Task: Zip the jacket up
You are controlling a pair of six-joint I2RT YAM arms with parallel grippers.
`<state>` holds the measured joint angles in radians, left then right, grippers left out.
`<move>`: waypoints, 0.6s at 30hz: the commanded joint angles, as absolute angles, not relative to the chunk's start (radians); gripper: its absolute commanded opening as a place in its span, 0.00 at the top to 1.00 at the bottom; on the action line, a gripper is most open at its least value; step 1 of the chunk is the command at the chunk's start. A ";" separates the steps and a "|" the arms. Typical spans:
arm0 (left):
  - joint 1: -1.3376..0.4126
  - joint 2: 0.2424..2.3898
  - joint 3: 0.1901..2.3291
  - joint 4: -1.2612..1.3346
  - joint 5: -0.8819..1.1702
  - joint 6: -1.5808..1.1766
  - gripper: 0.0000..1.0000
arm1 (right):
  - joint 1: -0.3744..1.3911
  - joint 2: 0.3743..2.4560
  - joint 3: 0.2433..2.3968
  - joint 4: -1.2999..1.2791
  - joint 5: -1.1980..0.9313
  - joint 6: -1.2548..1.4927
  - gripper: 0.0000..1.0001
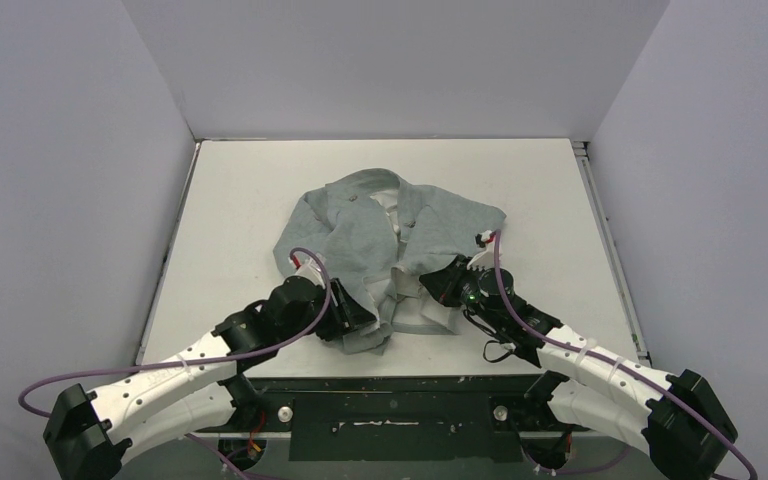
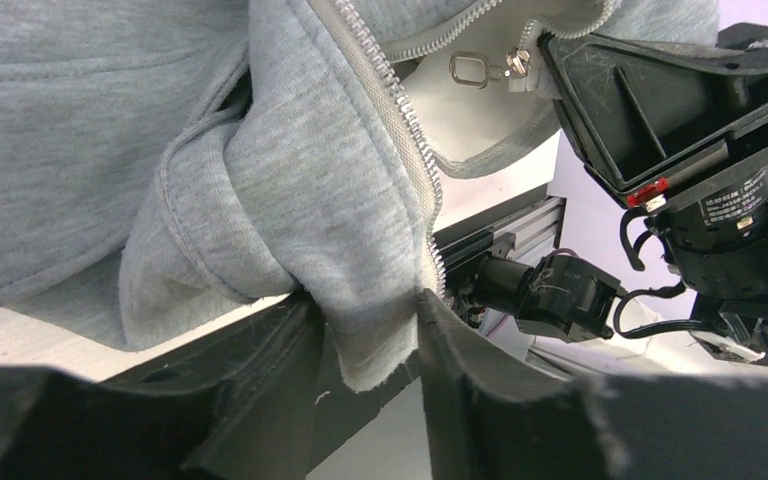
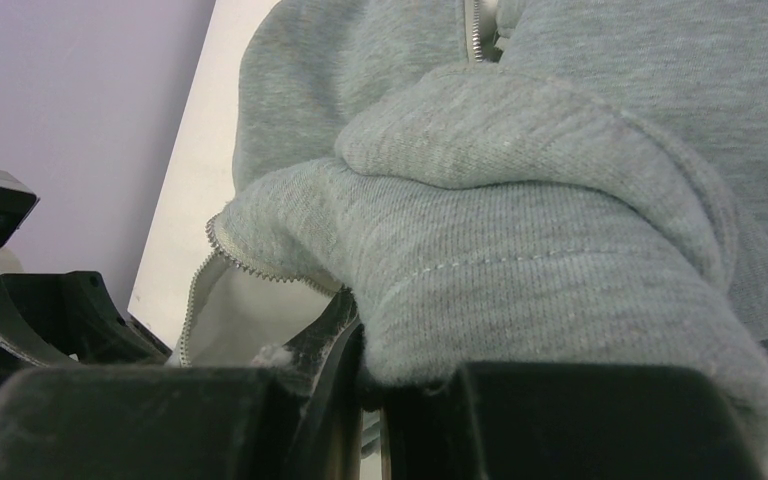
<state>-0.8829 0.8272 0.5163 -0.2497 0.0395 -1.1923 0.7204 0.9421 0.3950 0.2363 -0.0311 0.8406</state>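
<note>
The light grey jacket [image 1: 380,230] lies crumpled and unzipped in the middle of the table. My left gripper [image 1: 358,320] is part open around its near left front edge. In the left wrist view, the fabric and pale zipper teeth [image 2: 400,110] hang down between the two fingers of the left gripper [image 2: 372,340]. The metal zipper pull [image 2: 470,68] dangles on the other front edge, right beside the right gripper's body. My right gripper [image 1: 438,283] pinches a thick fold of jacket [image 3: 560,200]. The right gripper's [image 3: 380,380] jaws stand almost together, and zipper teeth [image 3: 260,265] run just left of them.
The white table [image 1: 240,200] is enclosed by pale walls at the left, back and right. A black frame rail [image 1: 400,385] runs along the near edge between the arm bases. The right arm's wrist [image 2: 720,200] is close to my left gripper.
</note>
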 commanded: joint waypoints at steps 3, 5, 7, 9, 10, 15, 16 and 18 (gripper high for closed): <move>-0.888 0.862 0.535 -0.189 0.073 -1.178 0.57 | 0.715 0.914 0.397 0.252 -0.028 0.828 1.00; -0.888 0.867 0.532 -0.183 0.076 -1.179 0.61 | 0.715 0.910 0.397 0.249 -0.026 0.826 1.00; -0.888 0.864 0.529 -0.180 0.074 -1.180 0.66 | 0.715 0.909 0.398 0.247 -0.023 0.825 1.00; -0.889 0.861 0.529 -0.179 0.070 -1.182 0.71 | 0.715 0.909 0.400 0.245 -0.023 0.824 1.00; -0.888 0.859 0.529 -0.181 0.068 -1.183 0.73 | 0.715 0.908 0.400 0.245 -0.023 0.824 1.00; -0.888 0.855 0.513 -0.151 0.067 -1.193 0.86 | 0.715 0.910 0.399 0.248 -0.026 0.822 1.00; -0.888 0.853 0.508 -0.143 0.069 -1.197 0.88 | 0.715 0.910 0.398 0.248 -0.026 0.822 1.00; -0.888 0.848 0.498 -0.122 0.069 -1.203 0.91 | 0.715 0.907 0.400 0.248 -0.023 0.822 1.00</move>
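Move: The lower corner of the jacket's left front panel, at the end of its zip teeth, already hangs between the left gripper's half-open fingertips, about 1 cm below the hand point. The zip slider with its pull ring is some 7 cm ahead of this hand and 8 cm to its right, roughly level in height, beside the closed right fingertips. From the right hand the corner lies about 8 cm back, 10 cm to the left and 1 cm lower. Let the left gripper sink only about half a centimetre and ease as far to the right over the corner, then hold it there and close the fingers from nearly half open to almost shut, pinching the corner between the pads. Keep the right gripper shut and still on its side of the jacket, by the slider. ##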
